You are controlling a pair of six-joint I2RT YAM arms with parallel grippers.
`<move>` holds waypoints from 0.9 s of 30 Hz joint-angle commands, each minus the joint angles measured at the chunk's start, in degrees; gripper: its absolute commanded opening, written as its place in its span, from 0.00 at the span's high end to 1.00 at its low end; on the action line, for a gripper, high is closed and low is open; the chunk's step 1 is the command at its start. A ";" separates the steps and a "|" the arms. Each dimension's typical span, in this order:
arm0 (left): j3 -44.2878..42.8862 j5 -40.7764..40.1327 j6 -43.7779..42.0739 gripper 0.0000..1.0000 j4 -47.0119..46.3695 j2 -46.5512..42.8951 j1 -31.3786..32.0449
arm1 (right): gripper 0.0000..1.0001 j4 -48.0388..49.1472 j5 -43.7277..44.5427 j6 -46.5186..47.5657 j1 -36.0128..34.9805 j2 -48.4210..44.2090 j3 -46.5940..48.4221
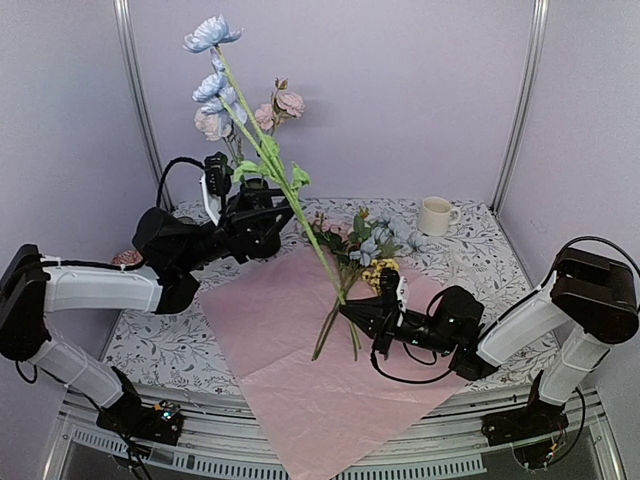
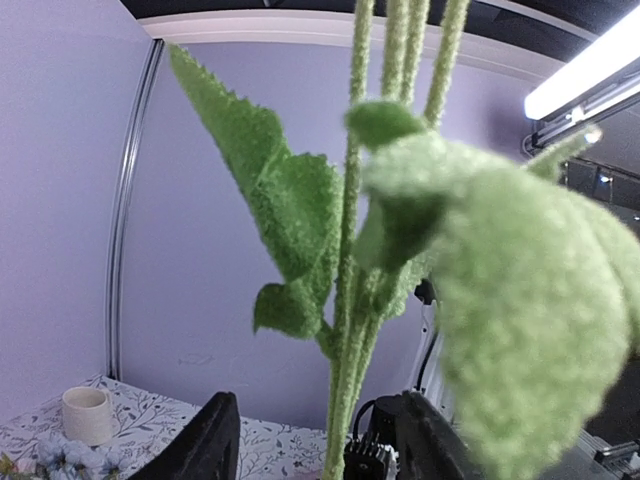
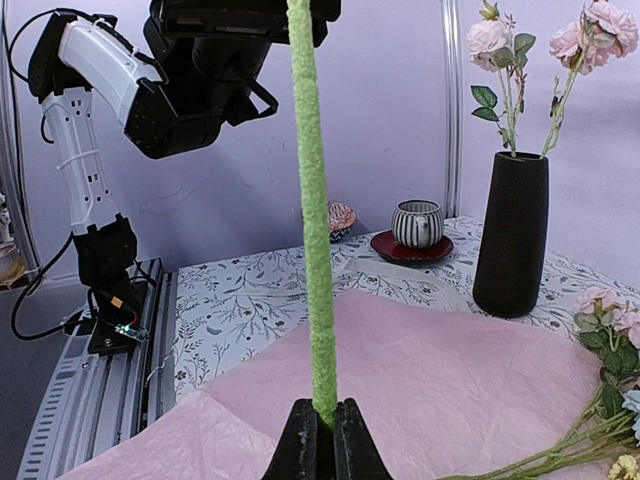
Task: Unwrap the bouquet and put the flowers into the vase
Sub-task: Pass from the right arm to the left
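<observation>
A long green stem (image 3: 312, 200) with pale blue flowers (image 1: 210, 35) is held slanted above the pink wrapping paper (image 1: 290, 340). My right gripper (image 3: 322, 408) is shut on its lower end, seen from above at the right gripper (image 1: 345, 308). Higher up, my left gripper (image 2: 318, 410) straddles the same stem (image 2: 345, 400) below its leaves, jaws apart with gaps on both sides. The black vase (image 3: 512, 235) stands upright behind the left gripper (image 1: 288, 206), holding pink roses (image 1: 285, 100). More flowers (image 1: 375, 245) lie on the paper's far edge.
A white mug (image 1: 435, 215) stands at the back right. A striped grey cup (image 3: 417, 222) sits on a red saucer left of the vase, with a small patterned bowl (image 3: 342, 217) beside it. The patterned tablecloth (image 1: 160, 345) shows round the paper.
</observation>
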State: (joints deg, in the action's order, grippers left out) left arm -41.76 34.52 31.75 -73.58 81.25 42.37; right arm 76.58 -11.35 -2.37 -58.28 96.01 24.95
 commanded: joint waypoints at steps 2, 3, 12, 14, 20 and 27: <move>-2.75 2.62 -0.14 0.53 2.93 1.81 1.03 | 0.97 -0.61 -1.04 -0.80 -0.17 0.67 1.24; -2.88 2.73 -0.18 0.57 3.06 1.95 1.24 | 0.97 -0.64 -1.08 -0.79 -0.12 0.73 1.33; -3.90 3.59 -1.25 0.80 4.45 2.47 1.84 | 0.96 -1.43 -1.04 -0.70 -0.11 0.78 1.72; -3.63 2.65 -1.85 0.91 5.43 1.82 1.88 | 0.93 -1.54 -1.04 -0.70 -0.16 0.68 1.76; -2.23 -1.63 -4.13 1.00 9.83 -0.35 1.86 | 0.71 -1.64 -1.30 -0.29 -0.16 0.85 1.83; 0.67 -8.24 -5.59 1.00 17.07 -4.99 0.99 | 0.41 -1.50 0.17 0.74 -0.15 0.32 1.42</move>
State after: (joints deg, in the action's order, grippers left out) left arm -42.98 31.20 27.86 -61.71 79.50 43.68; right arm 74.54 -12.32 -2.20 -58.28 96.09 25.87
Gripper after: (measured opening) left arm 0.044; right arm 0.560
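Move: The left hand's half-open fingers already straddle the blue flowers' upper stems, which lie about 2 cm to its right, level with it. From the right hand, which holds the lower end, that grip spot is some 10 cm left, 2 cm ahead and 19 cm up. The vase stands about 27 cm ahead of the left hand, 11 cm left and 26 cm below; the loose flowers' heads lie 24 cm ahead, 15 cm right, 35 cm below. Left hand eases about 2 cm right and down, pinches the blue flowers' stems; then the right fingers open. ##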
